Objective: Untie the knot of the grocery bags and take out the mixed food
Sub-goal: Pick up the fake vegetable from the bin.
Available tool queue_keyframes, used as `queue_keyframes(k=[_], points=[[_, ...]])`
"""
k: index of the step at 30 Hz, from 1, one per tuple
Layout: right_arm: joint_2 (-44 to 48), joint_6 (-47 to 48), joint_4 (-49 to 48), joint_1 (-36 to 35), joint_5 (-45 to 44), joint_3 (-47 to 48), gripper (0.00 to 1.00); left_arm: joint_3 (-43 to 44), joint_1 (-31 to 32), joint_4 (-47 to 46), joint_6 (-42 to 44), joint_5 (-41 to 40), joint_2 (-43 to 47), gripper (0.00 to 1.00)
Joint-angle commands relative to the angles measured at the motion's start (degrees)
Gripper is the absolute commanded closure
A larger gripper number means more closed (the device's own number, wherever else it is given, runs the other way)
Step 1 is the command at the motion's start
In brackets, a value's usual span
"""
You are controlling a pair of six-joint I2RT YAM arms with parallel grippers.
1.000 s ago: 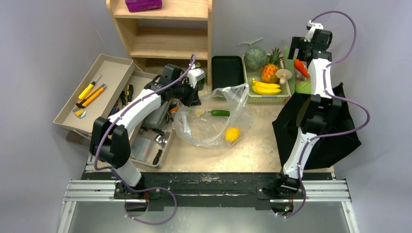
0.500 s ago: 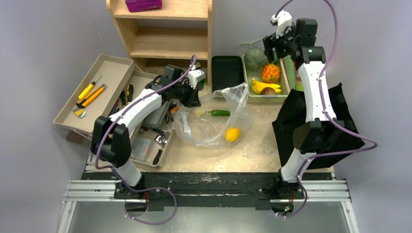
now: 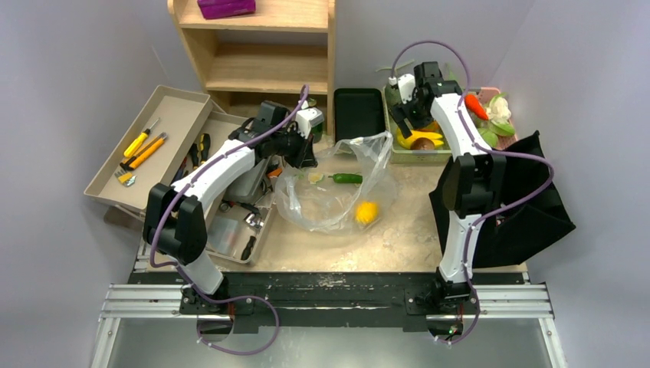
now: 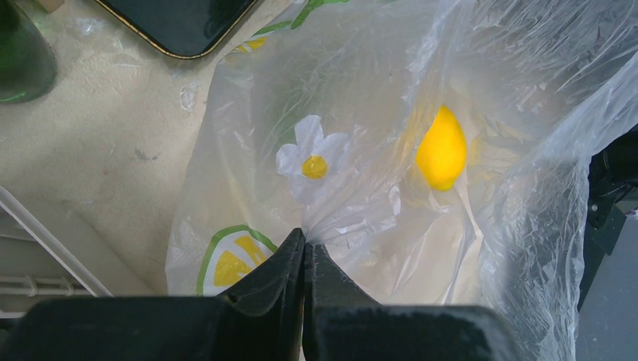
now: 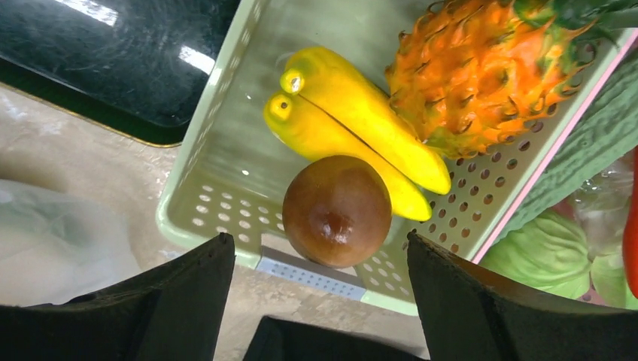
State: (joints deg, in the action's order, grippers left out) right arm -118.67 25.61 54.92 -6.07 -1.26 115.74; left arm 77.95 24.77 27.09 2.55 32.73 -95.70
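Note:
The see-through plastic grocery bag (image 3: 337, 195) lies crumpled mid-table with a yellow citrus (image 3: 366, 212) and a long green vegetable (image 3: 346, 179) inside. My left gripper (image 3: 303, 156) is shut on a pinch of the bag's film at its left edge; the left wrist view shows the gripper (image 4: 303, 241), the bag (image 4: 338, 150) and the citrus (image 4: 442, 156). The black cloth bag (image 3: 510, 211) slumps at the right edge. My right gripper (image 3: 406, 116) hangs open and empty over a green basket (image 5: 226, 226), above a brown round item (image 5: 336, 210), bananas (image 5: 353, 124) and a pineapple (image 5: 481, 68).
A flat black tray (image 3: 358, 113) lies left of the basket. A wooden shelf (image 3: 260, 54) stands behind. Beige trays with yellow-handled tools (image 3: 142, 146) sit at the left. A red vegetable (image 3: 475, 106) and leafy greens (image 3: 500, 126) lie behind the cloth bag. A green bottle (image 4: 19, 53) stands near my left gripper.
My right arm swung from the back right corner leftward and down over the green basket, its jaws narrowing slightly. The left arm kept still, holding the plastic bag.

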Motion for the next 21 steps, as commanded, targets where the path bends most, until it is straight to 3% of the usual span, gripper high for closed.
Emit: queue_keyframes(k=[1, 14, 21], points=[[-2.38, -2.31, 1.7, -0.29, -6.57, 3.28, 0.18, 2.38, 0.1, -1.23, -0.5, 0.02, -0.29, 1.0], [-8.27, -0.49, 2.06, 1.82, -8.45, 0.89, 0.16, 2.55, 0.1, -0.61, 1.02, 0.05, -0.19, 1.0], [-11.43, -1.18, 5.15, 3.38, -5.29, 3.19, 0.21, 2.47, 0.01, -0.3, 1.67, 0.15, -0.11, 1.0]])
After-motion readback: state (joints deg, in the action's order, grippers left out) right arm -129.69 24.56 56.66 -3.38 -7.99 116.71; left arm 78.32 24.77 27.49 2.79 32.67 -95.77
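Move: The round brown fake vegetable sits in the green basket about 8 cm below the right hand and some 4 cm to its right, with no real offset ahead or back. The two bananas lie against it, about 2 cm farther out and 1 cm to its left; the pineapple is some 8 cm beyond it and 2 cm to its right. From the left hand the brown vegetable is about 30 cm to the right, 7 cm ahead and 7 cm lower. The right hand sinks about 8 cm into the front of the green basket while shifting some 4 cm to the right, easing off halfway down and then dropping again, until its fingertips flank the brown fake vegetable just in front of the bananas. On the way the wrist tips the fingers more steeply down and turns slightly clockwise, and the gripper stays wide open, with the finger pads ending close to either side of the brown skin. ##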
